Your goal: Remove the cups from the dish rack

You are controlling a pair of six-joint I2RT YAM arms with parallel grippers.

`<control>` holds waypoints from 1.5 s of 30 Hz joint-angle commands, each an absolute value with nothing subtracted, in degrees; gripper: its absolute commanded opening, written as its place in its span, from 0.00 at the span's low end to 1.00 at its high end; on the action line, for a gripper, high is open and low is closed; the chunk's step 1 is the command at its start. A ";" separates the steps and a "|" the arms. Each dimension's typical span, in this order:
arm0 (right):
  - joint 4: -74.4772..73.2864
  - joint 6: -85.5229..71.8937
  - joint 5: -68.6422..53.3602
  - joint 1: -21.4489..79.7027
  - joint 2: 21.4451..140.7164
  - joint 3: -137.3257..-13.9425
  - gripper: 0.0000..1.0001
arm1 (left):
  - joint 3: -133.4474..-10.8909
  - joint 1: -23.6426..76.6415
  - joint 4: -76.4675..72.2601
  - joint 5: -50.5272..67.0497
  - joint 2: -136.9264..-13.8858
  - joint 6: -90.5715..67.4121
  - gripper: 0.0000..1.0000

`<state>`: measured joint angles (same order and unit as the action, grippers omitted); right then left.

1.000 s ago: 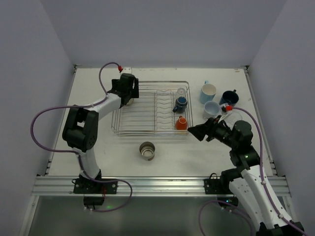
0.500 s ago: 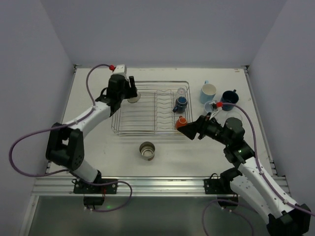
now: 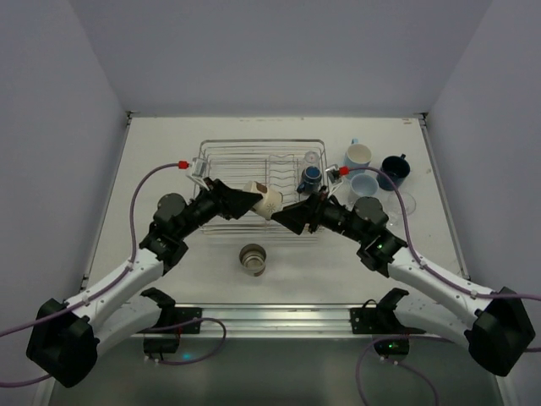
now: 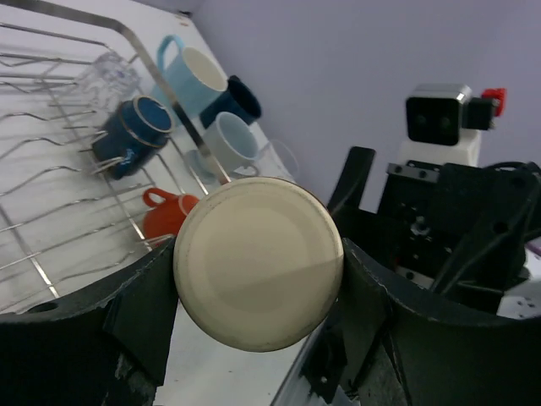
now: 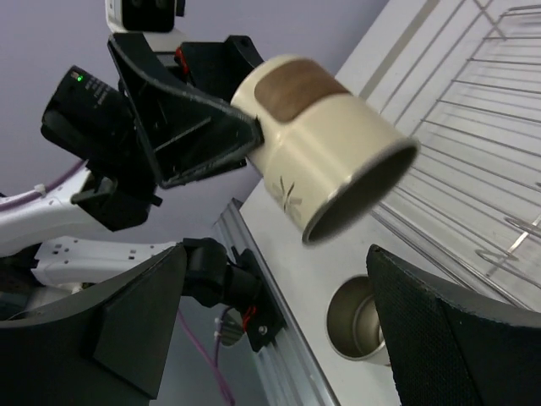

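My left gripper (image 3: 252, 201) is shut on a cream cup with a brown band (image 3: 265, 201), held on its side above the front of the silver wire dish rack (image 3: 230, 159). The left wrist view shows the cup's base (image 4: 258, 262) between my fingers. My right gripper (image 3: 290, 217) is open and empty, its jaws facing the cup's mouth (image 5: 325, 161) from close by. A small dark blue mug (image 3: 311, 176), a clear glass (image 3: 312, 157) and a small orange cup (image 4: 165, 211) sit at the rack's right end.
A metallic cup (image 3: 253, 258) stands on the table in front of the rack. Right of the rack stand two light blue mugs (image 3: 357, 157) (image 3: 365, 186), a navy mug (image 3: 394, 167) and a clear glass (image 3: 407, 200). The two arms nearly meet over the rack's front edge.
My left arm swung from the rack's far left corner to its front, carrying the cream cup. My right gripper moved left from the orange cup to face it.
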<state>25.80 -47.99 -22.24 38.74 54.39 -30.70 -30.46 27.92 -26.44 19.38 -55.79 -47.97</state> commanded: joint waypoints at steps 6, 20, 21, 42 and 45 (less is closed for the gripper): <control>36.55 -48.87 -15.03 44.38 60.11 -36.21 0.82 | -24.53 30.85 -43.76 23.03 -48.17 -60.90 0.24; 36.06 -46.33 -13.02 49.31 63.02 -41.65 0.00 | -25.56 30.94 -30.05 21.55 -43.52 -51.82 0.93; 29.34 -45.54 -12.31 49.57 62.67 -43.31 0.00 | -27.58 30.94 -25.01 20.32 -41.42 -48.98 0.99; -52.90 -23.82 11.78 71.80 92.10 -90.52 0.00 | -39.99 30.94 25.58 -28.46 -13.82 -19.34 1.00; -55.18 -23.47 12.13 72.51 96.23 -93.86 0.00 | -39.29 30.85 24.87 -29.35 -10.39 -19.51 1.00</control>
<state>-48.07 -25.85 9.80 71.83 94.94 -88.53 -39.29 30.81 25.87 -23.94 -13.52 -21.19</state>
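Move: My left hand already holds the cream cup, whose middle is about 2 cm ahead and 3 cm right of its pads, mouth towards my right hand. From my open right hand the cup is about 6 cm ahead, 7 cm left and 3 cm up. The steel cup on the table is some 6 cm back, 10 cm left and 22 cm below the right hand; the orange cup in the rack is 8 cm ahead, 6 cm right and 19 cm down. I draw the cream cup back about 5 cm and slightly up with my left hand while my right reaches left and up and shuts on the cup's rim. My left fingers then let go, and that hand sweeps left, arching up and down again. Keeping its pinch, my right hand tips some 60 degrees to point down, sinking and drawing back towards the steel cup. ##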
